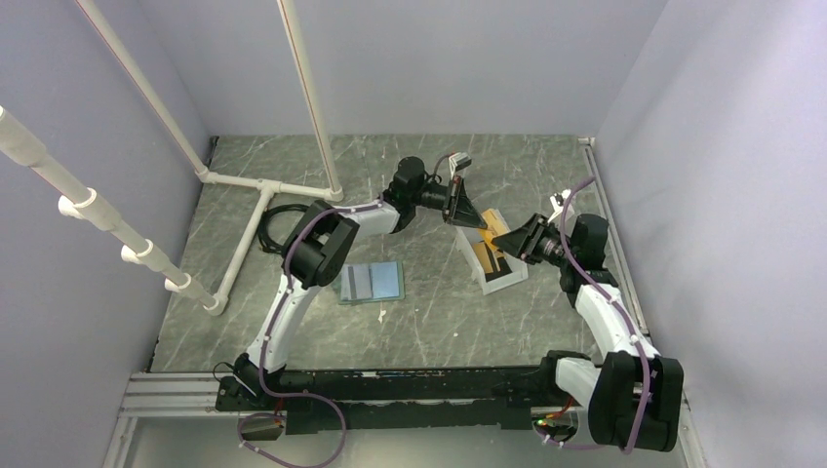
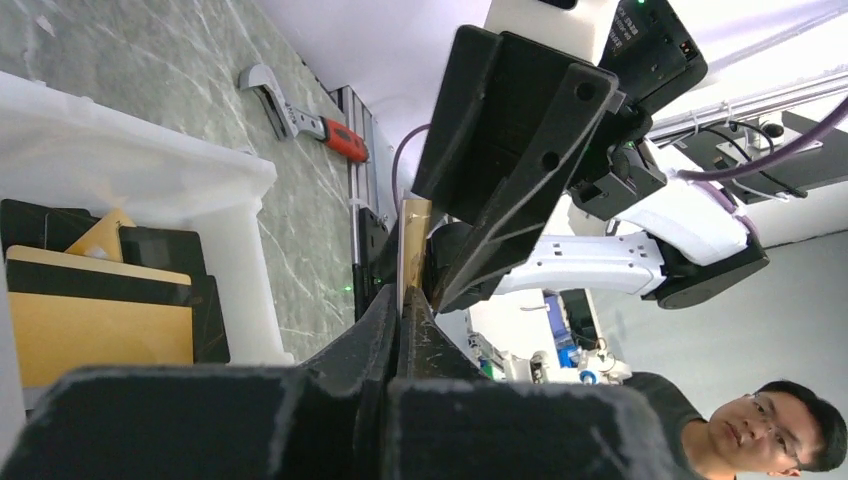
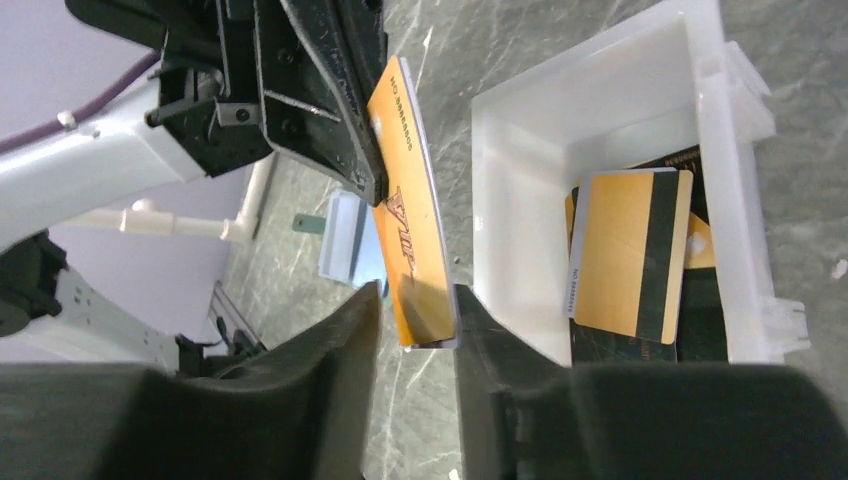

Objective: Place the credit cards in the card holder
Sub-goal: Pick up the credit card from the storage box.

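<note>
An orange-yellow credit card (image 3: 404, 210) hangs in the air between my two grippers, above the white bin. My left gripper (image 2: 403, 300) is shut on its upper end; in the left wrist view the card (image 2: 412, 245) shows edge-on between the closed jaws. My right gripper (image 3: 418, 312) is open, its fingers (image 3: 330, 345) standing either side of the card's lower end with a gap on the left. The card holder (image 1: 372, 282) lies open on the table, light blue side up, to the left of both grippers (image 1: 492, 229).
The white open-fronted bin (image 1: 485, 278) stands under the grippers and holds more cards, a gold one with a black stripe (image 3: 628, 250) on top of dark ones. White pipe framing (image 1: 255, 185) lies at the back left. A red-handled tool (image 2: 310, 115) rests by the right rail.
</note>
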`<state>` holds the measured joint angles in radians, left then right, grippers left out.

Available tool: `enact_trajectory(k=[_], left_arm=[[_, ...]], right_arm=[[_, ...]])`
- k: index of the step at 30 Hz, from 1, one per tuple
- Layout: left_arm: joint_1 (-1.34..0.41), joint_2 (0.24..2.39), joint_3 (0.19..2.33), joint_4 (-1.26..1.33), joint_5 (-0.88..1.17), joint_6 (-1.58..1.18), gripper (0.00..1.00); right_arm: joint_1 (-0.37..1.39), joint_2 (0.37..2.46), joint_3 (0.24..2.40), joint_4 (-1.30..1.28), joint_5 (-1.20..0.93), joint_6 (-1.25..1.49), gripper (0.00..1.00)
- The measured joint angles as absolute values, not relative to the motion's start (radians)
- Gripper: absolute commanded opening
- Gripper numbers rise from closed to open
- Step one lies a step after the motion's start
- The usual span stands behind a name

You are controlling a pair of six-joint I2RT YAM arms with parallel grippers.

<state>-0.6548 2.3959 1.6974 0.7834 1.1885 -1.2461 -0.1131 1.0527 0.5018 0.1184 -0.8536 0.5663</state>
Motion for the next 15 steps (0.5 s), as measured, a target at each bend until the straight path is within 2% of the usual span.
enact_trajectory(k=[3, 7, 15], left_arm=[[-0.656, 2.404, 1.699, 0.828, 1.180, -1.312, 0.00], [-0.651, 2.407, 1.699, 0.883, 1.165, -1.391, 0.00], [-0.635, 2.424, 1.697, 1.007, 1.152, -1.517, 0.00]], right_arm=[[-0.130, 1.034, 0.493, 0.096, -0.831, 0.566, 0.49], [-0.193, 0.994, 0.476, 0.108, -0.844, 0.587, 0.48], [-0.303, 1.075, 0.400, 0.221, -0.950, 0.678, 0.47]])
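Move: The gold card is already pinched in my left hand, its middle about 3 cm to the right of that hand and 1 cm back. From my right hand it lies some 3 cm ahead, 1 cm left and slightly above, still between that hand's parting fingers. The storage box is below: roughly 4 cm right, 2 cm back and 13 cm down from my left hand. The open card holder lies about 23 cm left, 9 cm back and 15 cm down from my left hand. I spread my right fingers further, to about half open, and draw that hand off the card about 4 cm to the right, then sink it roughly 2 cm beside the card as it turns slightly clockwise. My left hand keeps its pinch on the card's edge and lifts it about 2 cm above the box, easing about 1 cm forward. ##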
